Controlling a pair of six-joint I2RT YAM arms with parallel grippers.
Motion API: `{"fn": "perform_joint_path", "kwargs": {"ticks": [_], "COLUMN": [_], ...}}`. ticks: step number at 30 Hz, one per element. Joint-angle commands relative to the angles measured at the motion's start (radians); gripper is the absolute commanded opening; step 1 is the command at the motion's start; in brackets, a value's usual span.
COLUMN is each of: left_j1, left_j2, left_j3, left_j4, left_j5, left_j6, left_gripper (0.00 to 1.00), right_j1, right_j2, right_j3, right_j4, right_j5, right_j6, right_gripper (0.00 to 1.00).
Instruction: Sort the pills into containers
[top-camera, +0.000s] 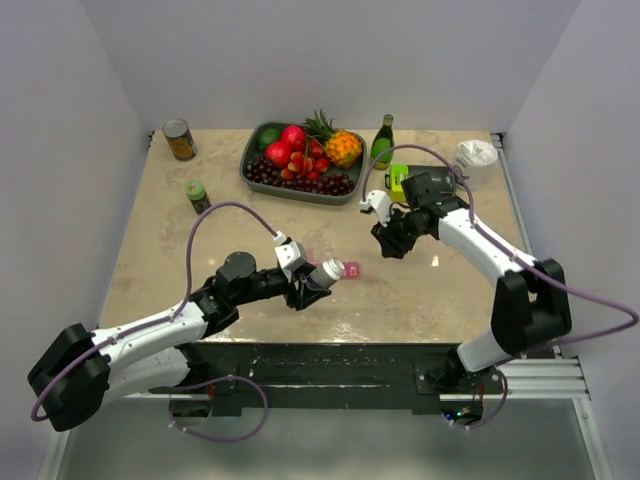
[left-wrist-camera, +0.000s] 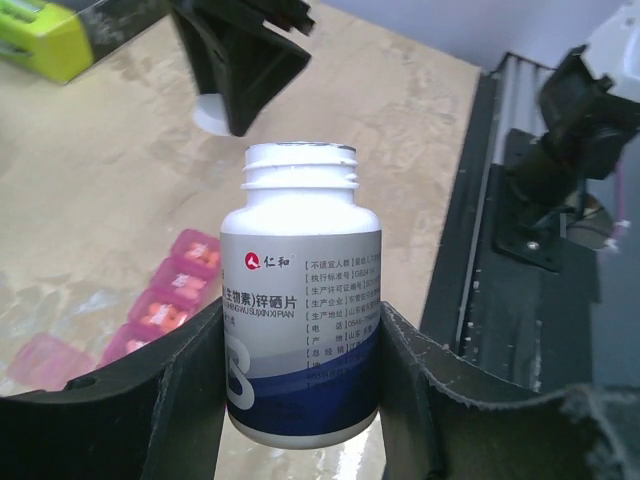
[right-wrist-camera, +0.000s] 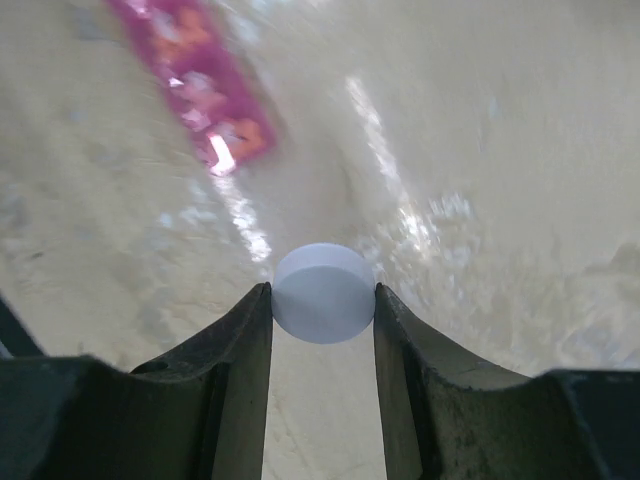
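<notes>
My left gripper (top-camera: 310, 283) is shut on an uncapped white pill bottle (top-camera: 327, 271), which lies tilted with its mouth toward the right. In the left wrist view the bottle (left-wrist-camera: 300, 290) stands between the dark fingers (left-wrist-camera: 185, 400). The containers, a pink translucent strip (left-wrist-camera: 165, 295), lie on the table just beside the bottle, with orange pills (left-wrist-camera: 160, 313) in some compartments. My right gripper (top-camera: 392, 243) hovers to the right, shut on the bottle's white cap (right-wrist-camera: 323, 300). The pink strip (right-wrist-camera: 205, 75) shows blurred beyond it.
A tray (top-camera: 246, 172) of fruit sits at the back centre, with a green bottle (top-camera: 382, 140) and a yellow-green box (top-camera: 399, 178) to its right. A can (top-camera: 180, 140) and a green-capped jar (top-camera: 196, 193) stand back left. A white cup (top-camera: 476, 155) is back right.
</notes>
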Motion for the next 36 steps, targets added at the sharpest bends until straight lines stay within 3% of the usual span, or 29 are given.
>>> {"fn": "perform_joint_path", "kwargs": {"ticks": [1, 8, 16, 24, 28, 32, 36], "left_j1": [0.005, 0.002, 0.012, 0.032, 0.048, 0.135, 0.250], "left_j2": [-0.008, -0.106, -0.145, -0.201, -0.218, -0.299, -0.289], "left_j3": [0.119, 0.148, 0.201, 0.129, 0.124, 0.072, 0.063], "left_j4": [-0.263, -0.340, -0.604, -0.521, -0.509, -0.316, 0.085], "left_j5": [-0.157, -0.147, -0.177, -0.108, -0.082, 0.066, 0.088], "left_j6": [0.092, 0.231, 0.451, 0.498, 0.494, 0.323, 0.074], "left_gripper": [0.00, 0.00, 0.00, 0.00, 0.00, 0.00, 0.00], "right_j1": [-0.095, -0.106, -0.109, -0.109, -0.107, -0.107, -0.106], "right_j2": [0.092, 0.200, 0.160, -0.010, -0.116, -0.137, -0.131], "right_j3": [-0.090, -0.124, -0.109, -0.049, -0.083, -0.109, -0.123], "right_j4": [0.163, 0.187, 0.139, 0.032, 0.044, 0.075, 0.084], "right_j5": [0.171, 0.200, 0.141, -0.067, -0.356, -0.460, -0.426], "right_j6": [0.193, 0.209, 0.173, -0.001, -0.089, -0.089, -0.071], "right_gripper": [0.26, 0.45, 0.84, 0.94, 0.98, 0.99, 0.99]}}
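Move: Held between the right fingers, the white cap has its bare landing spot about 11 cm below the hand, 6 cm right and 1 cm ahead. From this hand the pink pill organizer lies some 11 cm left, 1 cm back and 11 cm below; the open pill bottle is 12 cm left, 9 cm back and slightly higher; the green-and-black box stands 18 cm ahead, 10 cm right. The left hand holds that bottle, with the organizer about 6 cm ahead, 2 cm right and 15 cm below. The right hand lowers the still-pinched cap about 10 cm while swinging some 6 cm right, turning roughly 20 degrees clockwise, opens wide to let go of it on the table, then climbs about 14 cm off it, drifting left and slightly back while the wrist turns back. The left hand keeps its grip on the pill bottle and carries it about 6 cm left, away from the cap, and a little forward, its fingers dipping some 20 degrees before partly levelling, with a rise of about 3 cm at the end. ##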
